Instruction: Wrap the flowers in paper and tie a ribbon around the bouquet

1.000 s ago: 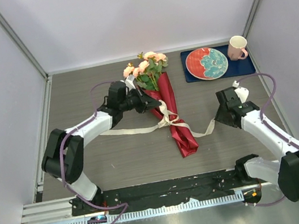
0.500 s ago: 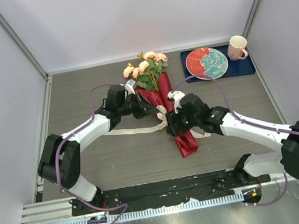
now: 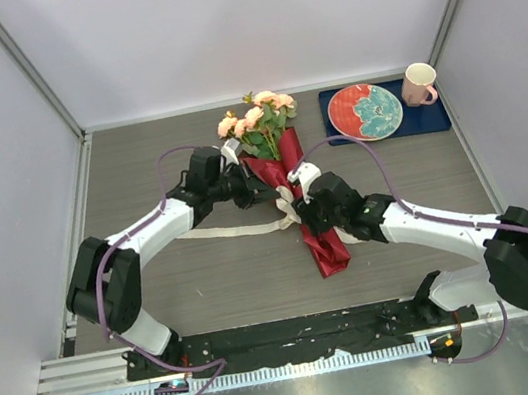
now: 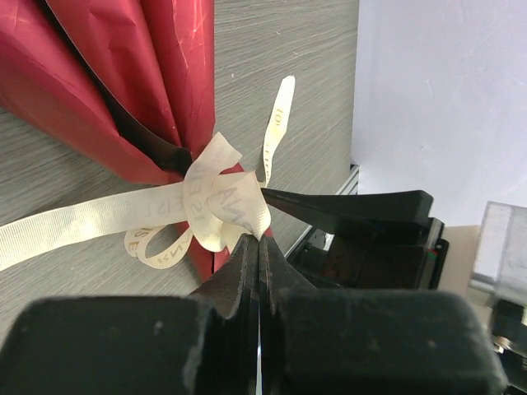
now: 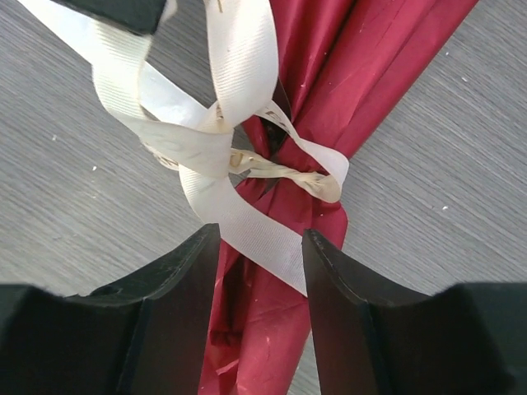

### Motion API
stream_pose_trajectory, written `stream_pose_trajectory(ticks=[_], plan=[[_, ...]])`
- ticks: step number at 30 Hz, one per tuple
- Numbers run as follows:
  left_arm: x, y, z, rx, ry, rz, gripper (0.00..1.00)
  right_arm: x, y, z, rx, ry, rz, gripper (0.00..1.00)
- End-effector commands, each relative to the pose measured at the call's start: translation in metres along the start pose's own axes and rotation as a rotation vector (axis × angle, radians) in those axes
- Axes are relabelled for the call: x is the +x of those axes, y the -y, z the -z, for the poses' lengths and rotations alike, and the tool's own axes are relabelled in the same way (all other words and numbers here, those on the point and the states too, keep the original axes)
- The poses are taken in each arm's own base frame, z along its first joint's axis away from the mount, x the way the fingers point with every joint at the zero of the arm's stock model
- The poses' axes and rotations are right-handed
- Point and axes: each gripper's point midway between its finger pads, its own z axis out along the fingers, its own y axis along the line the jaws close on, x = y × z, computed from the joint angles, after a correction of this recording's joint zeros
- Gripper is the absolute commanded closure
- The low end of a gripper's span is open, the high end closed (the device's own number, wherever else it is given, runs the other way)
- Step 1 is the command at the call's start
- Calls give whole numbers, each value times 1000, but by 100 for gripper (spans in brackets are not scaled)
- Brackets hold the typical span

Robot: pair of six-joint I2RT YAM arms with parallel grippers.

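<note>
The bouquet lies on the table, its peach-pink flowers (image 3: pixel 257 123) at the far end and the dark red paper (image 3: pixel 324 244) tapering as a cone toward me. A cream ribbon (image 3: pixel 234 231) is knotted round the cone's middle, one tail trailing left. My left gripper (image 3: pixel 273 191) is shut, its tips (image 4: pixel 260 240) pinching a loop of the ribbon (image 4: pixel 222 197) beside the paper (image 4: pixel 99 82). My right gripper (image 3: pixel 299 214) sits over the knot from the right, open (image 5: pixel 262 247). A band of ribbon (image 5: pixel 247 222) runs between its fingers above the paper (image 5: pixel 280 329).
A red and teal plate (image 3: pixel 366 111) rests on a dark blue mat (image 3: pixel 433 118) at the back right, with a pink mug (image 3: pixel 418 83) beside it. White walls enclose the table on three sides. A black rail (image 3: pixel 267 339) runs along the near edge.
My right arm has swung in from the right side of the table to the knot on the bouquet. The ribbon's right tail is drawn in. The left gripper has stayed at the ribbon.
</note>
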Motion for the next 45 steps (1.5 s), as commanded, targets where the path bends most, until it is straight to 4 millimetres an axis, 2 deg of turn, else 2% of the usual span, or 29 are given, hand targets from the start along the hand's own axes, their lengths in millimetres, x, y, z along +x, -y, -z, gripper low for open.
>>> stream_pose_trajectory(ticks=[1,5,10,14,16,17,21,25,30,35,37,39,40,45], plan=[[-15,38,18,80,40,-68,100,-16,8,-5,51,75,13,51],[-14,36,20,66,28,-62,100,-11,4,-5,27,76,6,54],[-18,40,24,74,40,-66,100,-4,0,-6,9,56,-13,50],[-20,40,25,72,44,-65,100,-13,-19,3,-100,125,-45,45],[-20,40,25,73,42,-62,100,-11,-21,4,-116,132,-57,43],[-20,40,25,74,39,-62,100,-16,-22,3,-118,154,-58,42],[-18,42,26,79,37,-59,100,-11,-2,-6,-1,124,-53,44],[-17,42,29,78,38,-63,100,-13,7,-5,48,135,-43,48],[-16,42,31,79,41,-58,100,-16,8,-5,51,144,-28,61],[-14,43,33,80,43,-59,100,-17,-5,-7,-19,162,-50,81],[-14,43,34,81,42,-59,100,-18,-6,-9,-20,166,-60,89],[-11,42,36,80,43,-56,100,-19,-7,-11,-26,170,-58,93],[-10,40,35,77,39,-51,100,-18,-6,-13,-20,168,-61,99],[0,33,39,67,31,-35,100,-18,4,-21,46,171,-141,100]])
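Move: The open right hand has the slanting ribbon strand at the knot about 2 cm ahead, 1 cm left and 3 cm below. The knot is some 3 cm ahead and 3 cm left, 2 cm below; the paper's lower end lies about 8 cm back and 3 cm right, 4 cm below. From the left hand, which already holds a ribbon end, the knot is about 4 cm back, 2 cm right and 5 cm below. Right hand dips, backs, then nudges 2 cm forward, shutting at the strand; left lifts its ribbon 3 cm. ##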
